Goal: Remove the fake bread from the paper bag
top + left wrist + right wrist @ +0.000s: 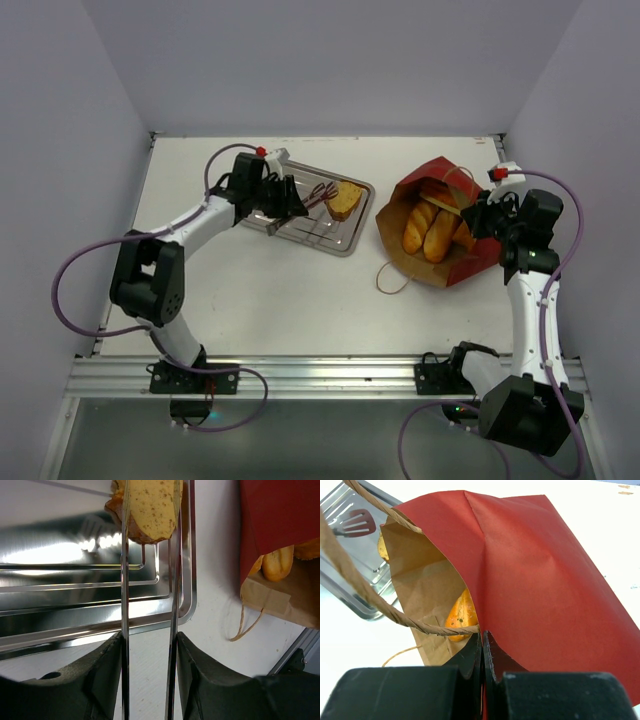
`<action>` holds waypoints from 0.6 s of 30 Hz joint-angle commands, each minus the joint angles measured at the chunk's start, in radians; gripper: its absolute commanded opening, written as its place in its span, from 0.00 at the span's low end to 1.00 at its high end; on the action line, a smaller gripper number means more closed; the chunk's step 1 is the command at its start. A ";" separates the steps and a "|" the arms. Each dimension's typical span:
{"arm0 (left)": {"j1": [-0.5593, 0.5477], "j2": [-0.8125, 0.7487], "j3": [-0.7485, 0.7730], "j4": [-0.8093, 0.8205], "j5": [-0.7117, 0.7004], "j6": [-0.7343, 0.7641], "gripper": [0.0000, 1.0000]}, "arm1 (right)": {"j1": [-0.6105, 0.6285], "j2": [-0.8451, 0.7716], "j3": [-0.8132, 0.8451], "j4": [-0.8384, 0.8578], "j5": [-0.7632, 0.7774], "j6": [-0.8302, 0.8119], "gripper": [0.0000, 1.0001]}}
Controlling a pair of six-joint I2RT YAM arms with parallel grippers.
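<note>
The dark-red paper bag (482, 262) lies on its side at the right, its tan mouth facing the tray. Golden baguette-like loaves (428, 230) show inside it. My right gripper (478, 218) is shut on the bag's upper edge (545, 570), with a loaf (461, 615) just inside the mouth. A toast slice (346, 200) lies at the right end of the steel tray (320, 240). My left gripper (285, 197) holds steel tongs (124, 605), whose arms reach to the toast (150, 505). I cannot tell whether they pinch it.
A twine handle (392, 278) trails on the table in front of the bag, and another loops across the right wrist view (370, 600). The tongs' red tip (357, 522) shows over the tray. White walls stand on three sides.
</note>
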State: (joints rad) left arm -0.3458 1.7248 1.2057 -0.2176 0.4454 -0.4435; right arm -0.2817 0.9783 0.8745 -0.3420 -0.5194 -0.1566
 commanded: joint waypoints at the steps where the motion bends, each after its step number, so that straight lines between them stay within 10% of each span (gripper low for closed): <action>1: 0.014 -0.059 -0.001 0.020 -0.013 0.023 0.48 | 0.001 -0.013 -0.011 0.021 -0.010 0.008 0.00; 12: -0.012 -0.303 -0.147 -0.006 0.139 0.032 0.44 | 0.001 -0.010 -0.008 0.020 -0.014 0.003 0.00; 18: -0.198 -0.505 -0.314 -0.002 0.109 -0.030 0.44 | -0.001 -0.006 -0.009 0.018 -0.022 -0.003 0.00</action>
State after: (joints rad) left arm -0.4610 1.2785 0.9459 -0.2314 0.5301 -0.4370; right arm -0.2817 0.9783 0.8745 -0.3424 -0.5213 -0.1570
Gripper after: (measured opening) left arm 0.448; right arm 0.014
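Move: Lying in the mouth of the paper bag, the remaining bread is about 33 cm to the right of the left hand, which holds the tongs, some 3 cm nearer the base and 7 cm below. The bread piece already on the tray sits roughly 6 cm ahead, 13 cm right and 10 cm lower; the tray's middle is about 4 cm ahead, 6 cm right and 12 cm down. From the right hand, the bagged bread lies some 3 cm ahead, 8 cm left and 15 cm below. Drawing the tongs off the bread piece on the tray, the left hand rises slowly at first, then sweeps back and up ever faster, about 11 cm back and 7 cm up in all. Late on, the wrist swings clockwise and lifts the tips some 15 degrees, bringing them round towards the bag; the fingers keep the tongs half open. The right hand stays still, pinching the bag's edge. ##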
